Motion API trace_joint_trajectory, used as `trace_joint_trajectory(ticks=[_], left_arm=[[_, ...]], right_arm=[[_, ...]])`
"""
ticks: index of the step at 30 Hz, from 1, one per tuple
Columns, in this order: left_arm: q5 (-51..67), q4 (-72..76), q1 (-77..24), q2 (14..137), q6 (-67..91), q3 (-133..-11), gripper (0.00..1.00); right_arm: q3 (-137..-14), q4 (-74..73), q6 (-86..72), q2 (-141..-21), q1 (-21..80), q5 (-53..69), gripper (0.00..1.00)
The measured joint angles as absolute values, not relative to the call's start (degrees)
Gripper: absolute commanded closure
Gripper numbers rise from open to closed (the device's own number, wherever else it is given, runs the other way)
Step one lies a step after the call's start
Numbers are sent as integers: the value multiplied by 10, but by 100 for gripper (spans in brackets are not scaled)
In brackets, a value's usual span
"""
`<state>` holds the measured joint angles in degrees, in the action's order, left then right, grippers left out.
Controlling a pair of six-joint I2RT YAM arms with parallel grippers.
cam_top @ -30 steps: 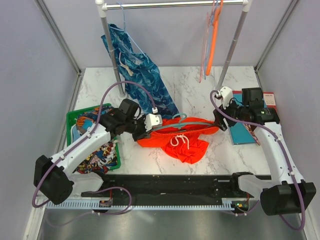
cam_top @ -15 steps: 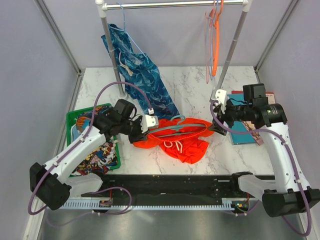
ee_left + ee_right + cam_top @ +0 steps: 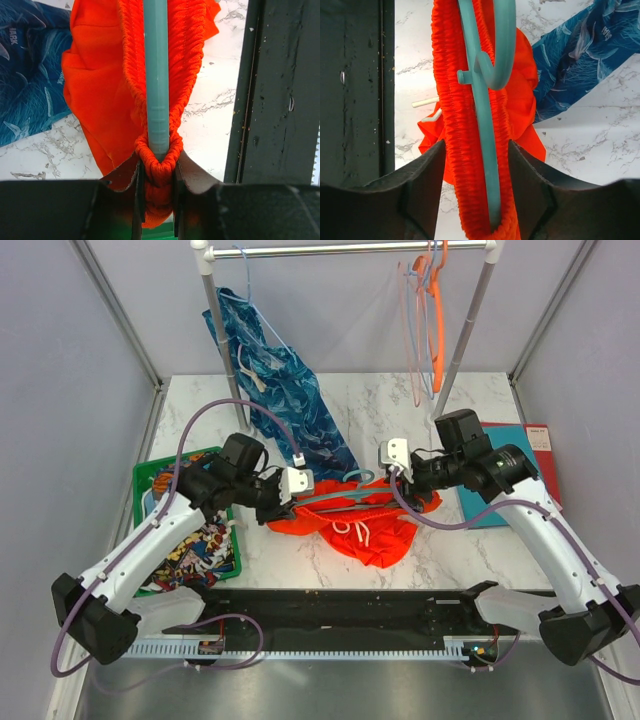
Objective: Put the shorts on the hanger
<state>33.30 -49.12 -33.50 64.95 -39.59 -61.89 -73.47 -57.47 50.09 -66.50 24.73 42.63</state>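
Observation:
The orange-red shorts (image 3: 370,535) hang bunched from the teal hanger (image 3: 340,495), just above the marble table, with the white drawstring dangling. My left gripper (image 3: 283,505) is at the hanger's left end. In the left wrist view it (image 3: 159,185) is shut on the shorts' waistband (image 3: 100,90), which wraps the end of the hanger (image 3: 156,75). My right gripper (image 3: 398,482) is at the hanger's right part. In the right wrist view its fingertips (image 3: 442,150) touch both sides of the shorts' waistband (image 3: 452,115), stretched over the hanger arm (image 3: 487,150) just below the hook.
A blue patterned garment (image 3: 285,390) hangs from the rack rail (image 3: 350,248) at the back left. An orange hanger (image 3: 430,320) and a pale pink hanger (image 3: 410,340) hang at the right. A green tray (image 3: 232,510) holds comic-print cloth. A teal book (image 3: 495,510) lies at the right.
My right gripper has moved left from the table's right side onto the hanger's right part and is closing around the waistband. The left gripper stays shut and has shifted slightly left with the hanger.

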Motion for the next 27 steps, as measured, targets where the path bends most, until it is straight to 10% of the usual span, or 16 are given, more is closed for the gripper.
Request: trace_joint_trajectory(ticks=[8, 10, 13, 22, 27], left_arm=[[365, -510, -335, 613, -420, -622, 98], [369, -512, -335, 606, -427, -622, 98], [375, -512, -335, 600, -432, -622, 97], [380, -482, -333, 594, -392, -652, 4], [379, -432, -318, 579, -342, -652, 1]], right_arm=[[-731, -609, 521, -655, 261, 406, 71], [-731, -621, 521, -652, 262, 406, 100], [-733, -643, 515, -648, 264, 410, 100], [-787, -694, 354, -595, 267, 351, 100], [-806, -724, 284, -559, 267, 259, 100]])
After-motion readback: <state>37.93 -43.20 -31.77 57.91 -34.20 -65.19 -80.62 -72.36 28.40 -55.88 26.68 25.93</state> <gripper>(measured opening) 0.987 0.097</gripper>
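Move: The teal hanger's right arm lies under the right hand's open fingers, some 2 cm below; its hook is about 10 cm left and 3 cm ahead, and the orange waistband's right corner some 6 cm right, 3 cm lower, level fore and aft. In the left hand's fingers is already the waistband's left corner with the hanger's left end; from there the hanger's right arm is about 26 cm right and 1 cm ahead, at much the same height. The hanger's right arm, with the waistband around it, gets pinched as the right fingers shut while easing back; keeping hold, that hand draws back and right, about 5 cm each, rising 3 and turning some 20 degrees clockwise. The left hand keeps its pinch through a small move back and up, then opens wide, lets go and rises to about 7 cm in all, its fingertips tilting up. ##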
